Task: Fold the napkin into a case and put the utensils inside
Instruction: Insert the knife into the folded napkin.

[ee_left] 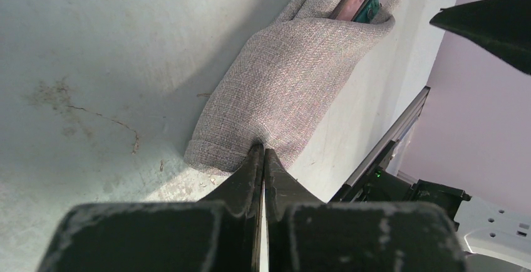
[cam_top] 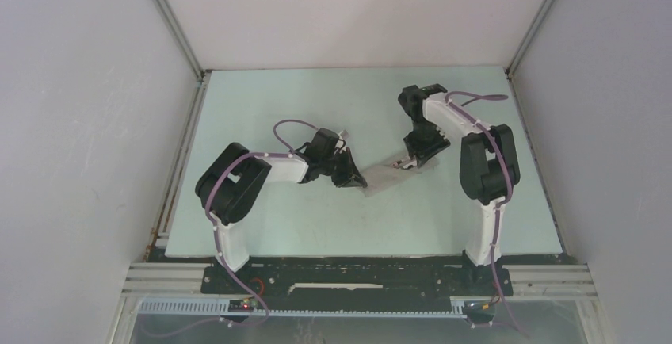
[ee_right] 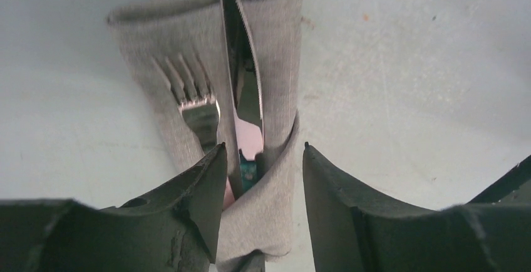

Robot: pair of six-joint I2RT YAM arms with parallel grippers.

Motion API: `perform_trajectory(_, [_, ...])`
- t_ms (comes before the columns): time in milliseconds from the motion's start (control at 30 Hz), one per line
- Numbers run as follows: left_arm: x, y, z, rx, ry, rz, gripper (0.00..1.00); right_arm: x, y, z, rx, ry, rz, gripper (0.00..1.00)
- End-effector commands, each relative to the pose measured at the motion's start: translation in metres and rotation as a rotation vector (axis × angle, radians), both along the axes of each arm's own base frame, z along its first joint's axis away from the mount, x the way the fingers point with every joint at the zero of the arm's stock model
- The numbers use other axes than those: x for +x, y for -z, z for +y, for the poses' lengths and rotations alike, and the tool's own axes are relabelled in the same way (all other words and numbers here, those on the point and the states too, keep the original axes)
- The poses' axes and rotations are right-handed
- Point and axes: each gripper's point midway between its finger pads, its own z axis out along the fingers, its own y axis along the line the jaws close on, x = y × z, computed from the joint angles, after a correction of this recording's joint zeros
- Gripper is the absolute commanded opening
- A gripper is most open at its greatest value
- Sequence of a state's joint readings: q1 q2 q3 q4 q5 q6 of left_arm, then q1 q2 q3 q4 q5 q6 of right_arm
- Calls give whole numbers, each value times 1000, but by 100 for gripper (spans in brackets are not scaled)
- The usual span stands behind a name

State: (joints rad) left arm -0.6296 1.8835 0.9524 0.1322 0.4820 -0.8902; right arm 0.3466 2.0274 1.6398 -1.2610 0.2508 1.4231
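The taupe-grey napkin point(cam_top: 386, 176) lies mid-table, folded into a narrow case point(ee_right: 275, 52) that is wrapped round the utensils. In the right wrist view a silver fork point(ee_right: 195, 99) lies on the cloth and a knife blade point(ee_right: 233, 65) sits in the fold, with a pale pink handle point(ee_right: 250, 135) and a dark teal handle point(ee_right: 248, 168) showing inside. My left gripper point(ee_left: 263, 151) is shut on the case's end edge point(ee_left: 294, 90) and lifts it slightly. My right gripper point(ee_right: 262, 148) is open and straddles the case's end over the handles.
The pale green table point(cam_top: 317, 106) has grey walls on three sides and a metal frame rail point(cam_top: 357, 280) at the near edge. One right finger point(ee_left: 494, 24) shows at the top right of the left wrist view.
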Motion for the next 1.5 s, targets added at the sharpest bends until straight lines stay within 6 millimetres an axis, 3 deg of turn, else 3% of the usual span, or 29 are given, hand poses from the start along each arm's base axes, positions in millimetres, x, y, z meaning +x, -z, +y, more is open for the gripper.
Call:
perform_trajectory(0, [7, -5, -2, -10, 1, -32, 4, 9, -8, -27, -60, 17, -41, 55])
perform_trajectory(167, [8, -8, -3, -14, 4, -36, 4, 15, 1, -36, -62, 33, -26, 55])
perform_trajectory(833, [7, -7, -3, -11, 7, -35, 5, 29, 20, -36, -71, 31, -1, 46])
perform_trajectory(1467, [8, -7, -3, -11, 8, -37, 5, 29, 26, -29, -69, 25, 11, 28])
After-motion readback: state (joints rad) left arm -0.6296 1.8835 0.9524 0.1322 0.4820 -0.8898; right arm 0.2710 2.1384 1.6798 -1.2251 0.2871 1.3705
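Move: The knife lies handle-in-pocket in the folded napkin, its middle about 3 cm left, 1 cm back and 4 cm below my open right fingers; the free blade runs out rightward and slightly forward beneath them. The fork lies about 4 cm left, 1 cm ahead and 5 cm below, the napkin's middle roughly 6 cm left, 3 cm back and 5 cm below. From my left hand, the knife is some 10 cm right and 5 cm ahead, nearly level. I slide my right hand about 3 cm right and 2 cm forward above the blade, towards its free end, then sink about 3 cm so my downward-pointing fingers straddle the blade, narrowing their gap to roughly half. My left hand stays put, fingers still shut at the napkin's left end. ##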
